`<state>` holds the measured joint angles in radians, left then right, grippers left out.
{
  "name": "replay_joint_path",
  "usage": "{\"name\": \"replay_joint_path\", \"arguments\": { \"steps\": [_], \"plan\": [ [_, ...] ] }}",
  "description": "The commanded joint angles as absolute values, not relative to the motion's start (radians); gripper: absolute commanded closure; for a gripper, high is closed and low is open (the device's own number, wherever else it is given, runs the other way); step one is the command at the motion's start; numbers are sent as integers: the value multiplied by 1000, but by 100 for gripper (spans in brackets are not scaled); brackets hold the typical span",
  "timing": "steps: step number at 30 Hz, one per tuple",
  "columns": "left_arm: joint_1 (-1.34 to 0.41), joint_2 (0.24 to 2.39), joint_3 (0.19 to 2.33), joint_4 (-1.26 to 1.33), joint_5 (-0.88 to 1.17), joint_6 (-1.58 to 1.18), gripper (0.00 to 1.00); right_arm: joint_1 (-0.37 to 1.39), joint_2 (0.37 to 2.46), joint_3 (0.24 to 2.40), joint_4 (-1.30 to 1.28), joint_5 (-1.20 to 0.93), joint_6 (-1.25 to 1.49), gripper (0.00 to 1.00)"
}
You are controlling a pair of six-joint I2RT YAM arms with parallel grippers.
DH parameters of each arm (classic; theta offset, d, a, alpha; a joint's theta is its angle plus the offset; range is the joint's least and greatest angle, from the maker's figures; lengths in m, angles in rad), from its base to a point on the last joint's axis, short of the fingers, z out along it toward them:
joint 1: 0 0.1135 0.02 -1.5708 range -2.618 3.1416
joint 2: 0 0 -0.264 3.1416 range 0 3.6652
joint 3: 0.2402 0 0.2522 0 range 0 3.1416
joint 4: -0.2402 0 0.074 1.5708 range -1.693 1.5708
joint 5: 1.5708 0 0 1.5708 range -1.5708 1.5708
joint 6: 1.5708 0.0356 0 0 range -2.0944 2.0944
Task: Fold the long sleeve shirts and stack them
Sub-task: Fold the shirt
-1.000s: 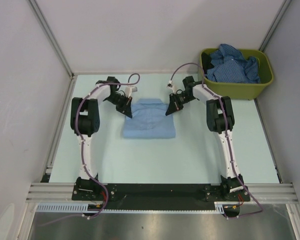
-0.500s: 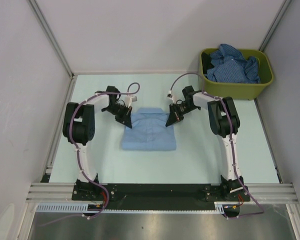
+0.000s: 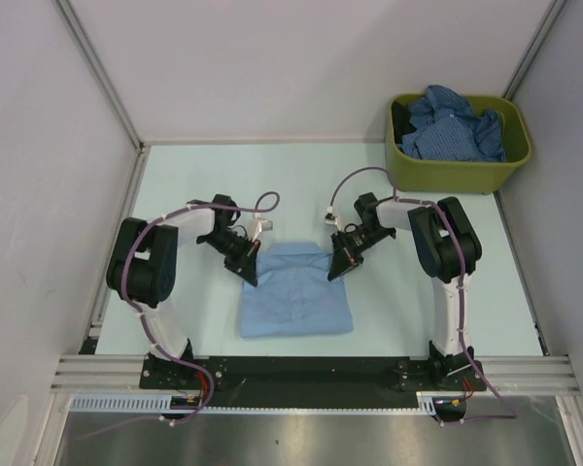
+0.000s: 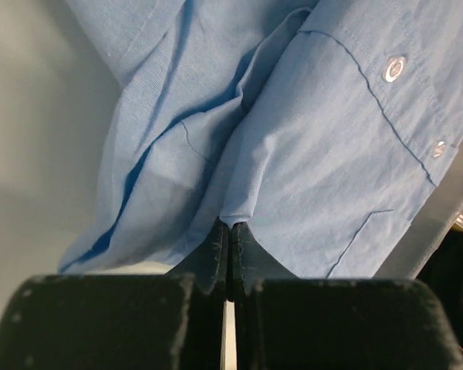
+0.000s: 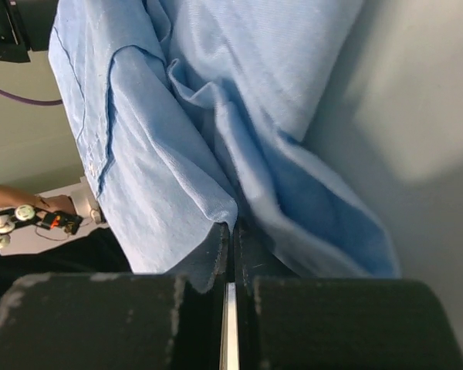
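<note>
A plain light blue long sleeve shirt [image 3: 293, 301] lies folded into a rectangle near the table's front edge. My left gripper [image 3: 252, 274] is shut on its far left corner, and the left wrist view shows cloth [image 4: 293, 146] pinched at the fingertips [image 4: 216, 245] of the left gripper [image 4: 230, 228]. My right gripper [image 3: 335, 270] is shut on the far right corner; the right wrist view shows the shirt's fabric [image 5: 162, 146] caught between the tips of the right gripper [image 5: 231, 228]. Darker blue patterned shirts [image 3: 454, 124] are heaped in the bin.
An olive-green plastic bin [image 3: 457, 173] stands at the back right corner. Metal frame rails [image 3: 311, 372] run along the near edge, and grey walls [image 3: 39, 175] enclose the left, right and back.
Both grippers have pulled the folded light blue shirt toward the near edge of the table, still shut on its far corners. The arms' elbows have dropped lower and outward.
</note>
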<state>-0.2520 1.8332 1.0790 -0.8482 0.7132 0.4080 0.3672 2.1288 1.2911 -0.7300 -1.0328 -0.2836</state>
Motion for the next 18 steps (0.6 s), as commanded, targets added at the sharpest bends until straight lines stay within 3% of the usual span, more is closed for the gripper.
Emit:
{"name": "replay_joint_path", "arguments": {
  "steps": [1, 18],
  "plan": [
    [-244, 1773, 1163, -919, 726, 416, 100, 350, 2046, 1333, -802, -1031, -324, 100],
    [-172, 1778, 1382, -1071, 729, 465, 100, 281, 2069, 1545, -989, -1043, -400, 100]
  ]
}}
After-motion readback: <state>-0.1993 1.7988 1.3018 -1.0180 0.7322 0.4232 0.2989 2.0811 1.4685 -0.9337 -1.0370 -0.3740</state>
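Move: Both hands already hold the folded shirt by the sides of its middle ridge. From the left hand, the shirt's far end lies about 8 cm ahead, 8 cm right and 2 cm lower; its near edge is about 11 cm back and 9 cm right, and the table's front edge some 16 cm straight back. From the right hand, the far end is about 7 cm ahead and 8 cm left, the near edge about 12 cm back and 7 cm left. Keeping their pinch on the shirt's ridge at either side with shut fingers, both hands lift it together, rising about 5 to 6 cm while going forward some 4 cm, away from the table's front edge. The right hand also drifts slightly to its right; the wrists barely turn. ##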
